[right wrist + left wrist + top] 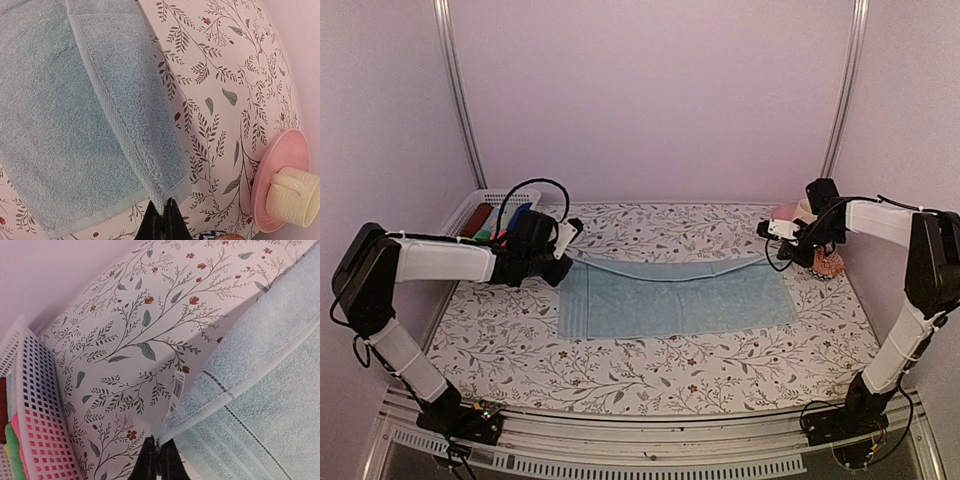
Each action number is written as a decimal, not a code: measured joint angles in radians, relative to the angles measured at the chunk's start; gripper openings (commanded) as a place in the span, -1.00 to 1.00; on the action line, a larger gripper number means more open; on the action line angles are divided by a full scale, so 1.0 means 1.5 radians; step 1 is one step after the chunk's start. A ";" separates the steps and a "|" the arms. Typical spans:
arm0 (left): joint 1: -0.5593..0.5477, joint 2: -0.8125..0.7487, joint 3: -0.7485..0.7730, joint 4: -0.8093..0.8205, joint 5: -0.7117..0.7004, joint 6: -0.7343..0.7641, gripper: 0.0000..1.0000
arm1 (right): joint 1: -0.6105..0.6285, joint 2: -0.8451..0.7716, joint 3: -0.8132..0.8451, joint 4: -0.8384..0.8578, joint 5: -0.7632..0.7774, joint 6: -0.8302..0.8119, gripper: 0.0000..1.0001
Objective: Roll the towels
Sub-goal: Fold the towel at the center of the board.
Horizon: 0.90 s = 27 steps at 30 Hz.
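A pale blue towel (675,297) lies spread in the middle of the floral tablecloth, its far edge lifted off the table and sagging between the two arms. My left gripper (563,243) is shut on the towel's far left corner (172,427); the black fingertips (170,460) pinch the hem beside a small white label. My right gripper (772,232) is shut on the far right corner (172,187), with the fingertips (175,220) closed on the folded-up edge. The pale blue towel (265,405) (60,125) fills much of both wrist views. A pink rolled cloth is in view.
A white mesh basket (470,205) with coloured rolls (495,220) stands at the back left, its wall (42,425) close to the left gripper. At the back right sit a pink saucer (277,177) with a cream cup (295,197) and a small patterned thing (828,264).
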 measured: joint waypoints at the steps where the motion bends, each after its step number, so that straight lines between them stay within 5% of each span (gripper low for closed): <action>1: -0.006 -0.014 -0.005 -0.006 -0.002 -0.001 -1.00 | 0.000 -0.010 -0.011 -0.001 -0.003 -0.008 -0.95; 27: -0.130 -0.145 -0.020 -0.298 -0.048 -0.131 -1.00 | -0.017 -0.218 -0.254 -0.070 -0.039 -0.163 -0.95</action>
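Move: Each hand already holds a far corner of the blue towel, some 6 cm above the table. The towel's near left corner lies about 20 cm back from the left hand and 1 cm to its right, with the basket about 15 cm ahead and 23 cm left. From the right hand, the near right corner is about 19 cm back and 1 cm right, the patterned bowl 3 cm ahead and 13 cm right, and the pink plate 18 cm ahead and 9 cm right. Back towards the robot, both arms together carry the pinched far edge over the lying towel towards its near edge. The left goes about 10 cm, rising a little at first and sinking again, its fingers tipping down; the right goes about 12 cm, sinks near the end and turns some 10 degrees counter-clockwise. Both grips stay shut. ##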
